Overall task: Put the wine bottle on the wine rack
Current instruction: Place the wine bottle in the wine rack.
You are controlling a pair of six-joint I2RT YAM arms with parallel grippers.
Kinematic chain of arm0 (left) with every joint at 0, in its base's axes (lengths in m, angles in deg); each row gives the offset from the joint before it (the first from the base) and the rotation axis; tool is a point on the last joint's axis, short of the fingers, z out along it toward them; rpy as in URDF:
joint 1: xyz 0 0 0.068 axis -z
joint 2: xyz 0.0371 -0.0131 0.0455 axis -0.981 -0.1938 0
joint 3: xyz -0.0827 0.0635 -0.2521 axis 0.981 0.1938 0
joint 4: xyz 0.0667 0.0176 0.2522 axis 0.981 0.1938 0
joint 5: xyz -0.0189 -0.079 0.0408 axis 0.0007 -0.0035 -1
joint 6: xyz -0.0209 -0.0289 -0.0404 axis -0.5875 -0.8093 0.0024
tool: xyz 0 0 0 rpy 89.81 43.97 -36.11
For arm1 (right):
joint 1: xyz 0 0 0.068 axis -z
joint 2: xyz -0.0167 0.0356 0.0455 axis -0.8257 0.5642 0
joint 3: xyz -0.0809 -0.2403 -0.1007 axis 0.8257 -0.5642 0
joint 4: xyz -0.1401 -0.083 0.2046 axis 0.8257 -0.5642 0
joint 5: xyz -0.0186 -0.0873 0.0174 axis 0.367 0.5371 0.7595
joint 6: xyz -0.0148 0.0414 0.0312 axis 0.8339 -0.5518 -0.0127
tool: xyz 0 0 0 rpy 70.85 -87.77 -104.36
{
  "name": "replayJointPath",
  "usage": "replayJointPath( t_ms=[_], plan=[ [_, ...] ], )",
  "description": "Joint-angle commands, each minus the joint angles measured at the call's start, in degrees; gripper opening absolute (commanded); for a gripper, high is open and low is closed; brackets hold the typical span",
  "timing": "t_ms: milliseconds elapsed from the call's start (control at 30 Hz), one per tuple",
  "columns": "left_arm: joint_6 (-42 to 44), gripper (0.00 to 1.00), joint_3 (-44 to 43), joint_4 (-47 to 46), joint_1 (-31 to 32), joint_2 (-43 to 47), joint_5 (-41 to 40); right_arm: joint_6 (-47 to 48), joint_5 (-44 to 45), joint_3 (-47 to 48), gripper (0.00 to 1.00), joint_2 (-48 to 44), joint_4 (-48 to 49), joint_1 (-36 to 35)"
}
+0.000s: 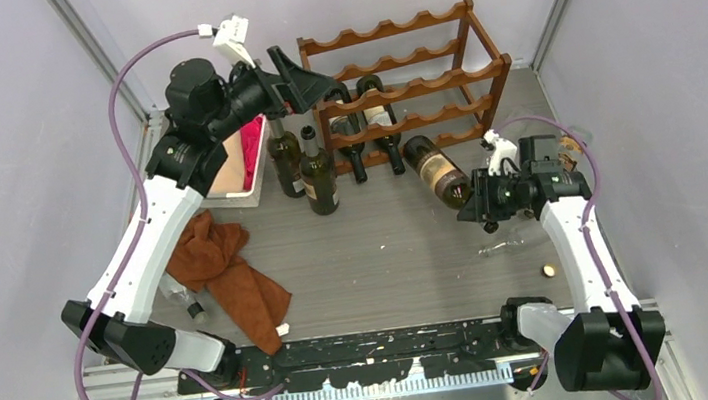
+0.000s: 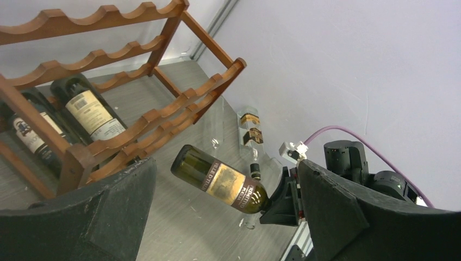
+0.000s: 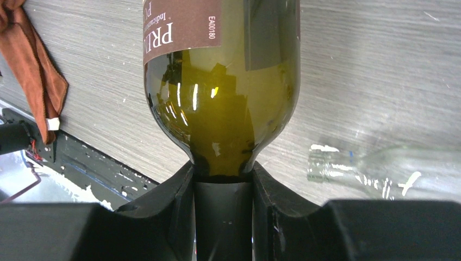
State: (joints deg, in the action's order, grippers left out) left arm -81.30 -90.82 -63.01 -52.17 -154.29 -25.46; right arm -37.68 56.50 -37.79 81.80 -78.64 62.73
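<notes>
My right gripper (image 1: 480, 208) (image 3: 223, 174) is shut on the neck of a dark green wine bottle (image 1: 437, 172) (image 3: 220, 109) with a brown and gold label. The bottle (image 2: 220, 179) hangs nearly level above the table, its base pointing at the lower right end of the wine rack (image 1: 404, 58) (image 2: 108, 60). The rack is reddish-brown wood with wavy rails, and two bottles (image 1: 367, 130) lie in its lower tier. My left gripper (image 1: 301, 75) (image 2: 225, 166) stands wide open and empty, up by the rack's left end.
Two dark bottles (image 1: 301, 166) stand left of the rack beside a white basket (image 1: 253, 186). A brown cloth (image 1: 227, 270) lies near the left arm. A clear glass bottle (image 1: 571, 150) (image 3: 380, 168) lies by the right wall, and a cork (image 1: 547, 270) sits near the right arm.
</notes>
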Motion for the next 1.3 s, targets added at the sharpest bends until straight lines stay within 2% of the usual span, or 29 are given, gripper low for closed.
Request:
replayJointPath(
  t_ms=[0, 267, 600, 900, 1267],
  plan=[
    [0.53, 1.00, 1.46, -2.39, -1.35, 2.38, 1.33, -8.98, 1.93, 0.19, 0.01, 0.82, 13.53, -1.34],
    [0.70, 1.00, 2.91, -3.33, -4.01, 2.29, 1.87, -14.83, 5.86, -2.26, 0.01, 3.91, 23.52, -2.48],
    [-0.66, 1.00, 4.06, -7.31, -5.60, 0.69, 1.09, -17.44, 5.56, -2.37, 0.01, 7.77, 28.26, -3.91],
    [-1.05, 1.00, 1.09, -7.23, -7.44, -2.92, 2.69, -20.46, 7.86, -2.50, 0.01, 12.49, 36.81, -7.00],
    [-1.66, 1.00, 0.83, -8.72, -10.07, -5.70, 4.72, -18.20, 10.47, -0.04, 0.01, 18.92, 42.68, -9.31]
  ],
)
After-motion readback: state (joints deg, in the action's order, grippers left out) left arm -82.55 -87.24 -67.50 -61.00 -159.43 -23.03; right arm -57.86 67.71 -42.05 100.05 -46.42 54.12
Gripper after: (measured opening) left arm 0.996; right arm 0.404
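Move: The wine bottle is held by its neck in the right hand. The front notch of the free third place on the rack's lowest tier lies about 27 cm ahead, 9 cm left and 10 cm below that hand. The second racked bottle lies about 33 cm ahead and 19 cm left, 10 cm down; a clear bottle lies level with the hand, 15 cm right, 13 cm down. From the left hand, the notch is some 14 cm ahead, 26 cm right, 40 cm down. The bottle goes base first into the rack: the right hand keeps its grip on the neck and carries it about 10 cm forward and 6 cm down, turning clockwise some 12 degrees in the first half so that the bottle points more nearly straight in, beside the two racked ones. The empty left hand, still open, drifts forward, down and a little left. ##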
